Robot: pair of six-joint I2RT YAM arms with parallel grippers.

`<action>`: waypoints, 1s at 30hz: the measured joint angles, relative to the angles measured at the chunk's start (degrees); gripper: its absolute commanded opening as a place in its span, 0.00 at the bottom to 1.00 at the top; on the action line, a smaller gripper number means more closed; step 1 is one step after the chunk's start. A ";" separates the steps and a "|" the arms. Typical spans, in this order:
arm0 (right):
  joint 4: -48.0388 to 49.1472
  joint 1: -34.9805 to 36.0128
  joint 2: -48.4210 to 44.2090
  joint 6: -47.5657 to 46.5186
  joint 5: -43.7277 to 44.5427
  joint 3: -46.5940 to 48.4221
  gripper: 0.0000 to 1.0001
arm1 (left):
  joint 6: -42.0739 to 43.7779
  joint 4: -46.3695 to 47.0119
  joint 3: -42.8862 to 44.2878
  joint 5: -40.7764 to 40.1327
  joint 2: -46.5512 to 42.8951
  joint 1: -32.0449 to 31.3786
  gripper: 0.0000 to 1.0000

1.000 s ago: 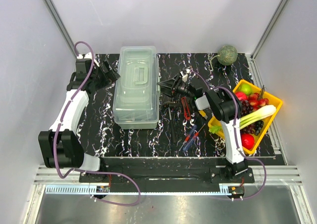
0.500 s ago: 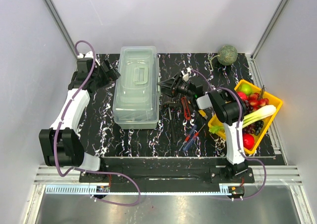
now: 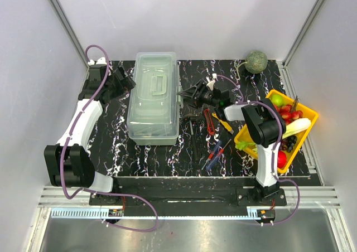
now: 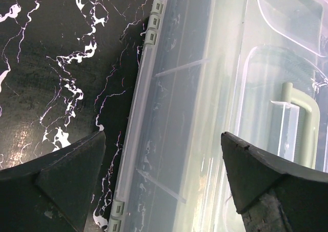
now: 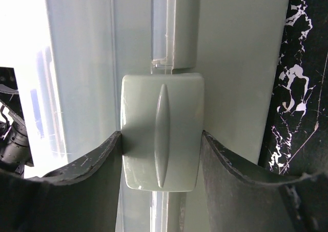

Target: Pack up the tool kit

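The tool kit's pale grey-green toolbox lies shut under its clear lid, left of centre. My right gripper is at its right side, shut on the front latch, with both fingers pressed against the latch's sides around. My left gripper hangs open at the box's left edge, its fingers straddling the hinge side without touching. Red pliers, a black hammer, a yellow knife and red and blue screwdrivers lie loose on the mat to the right of the box.
A yellow tray of fruit and vegetables stands at the right edge under the right arm's elbow. A green melon sits at the back right corner. The black marbled mat is bounded by white walls.
The right arm's elbow has swung a little to the right and its wrist has edged toward the back while staying on the latch. The left arm and toolbox have not moved.
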 measured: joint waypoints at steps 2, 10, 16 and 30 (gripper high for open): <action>1.55 0.09 -0.20 0.81 0.66 -0.76 0.01 | -0.35 -0.09 0.02 -0.35 0.00 -0.11 0.99; 14.01 0.26 1.14 9.68 2.78 -5.55 0.08 | -1.75 -0.81 0.31 -1.53 0.00 -0.63 0.99; 20.55 0.35 1.79 14.05 4.31 -9.09 0.27 | -3.10 -1.22 0.37 -1.73 0.00 -1.01 0.99; 30.25 1.18 5.09 23.19 8.85 -15.74 0.99 | -4.33 -2.12 0.72 -1.90 0.13 -1.03 0.99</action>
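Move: The right hand already pinches the tool box's latch, which lies about 1 cm to the left of its finger point and level with it. The lid handle is roughly 5 cm ahead, 8 cm left and 4 cm higher; on the table some 11 cm below, the hammer head lies about 8 cm back and 5 cm right, the red pliers 10 cm back and 12 cm right. From the left hand the latch is around 18 cm right, 5 cm back and 9 cm lower. Drawing to the right and slightly back, after a short rise of under 1 cm, the right hand keeps its pinch on the latch and pulls it out from the box's side, its left side rolling up some 15 degrees. Near the end the fingers spread wide and let go, and the hand sinks about 2.5 cm, backing off a little farther and to the right. ##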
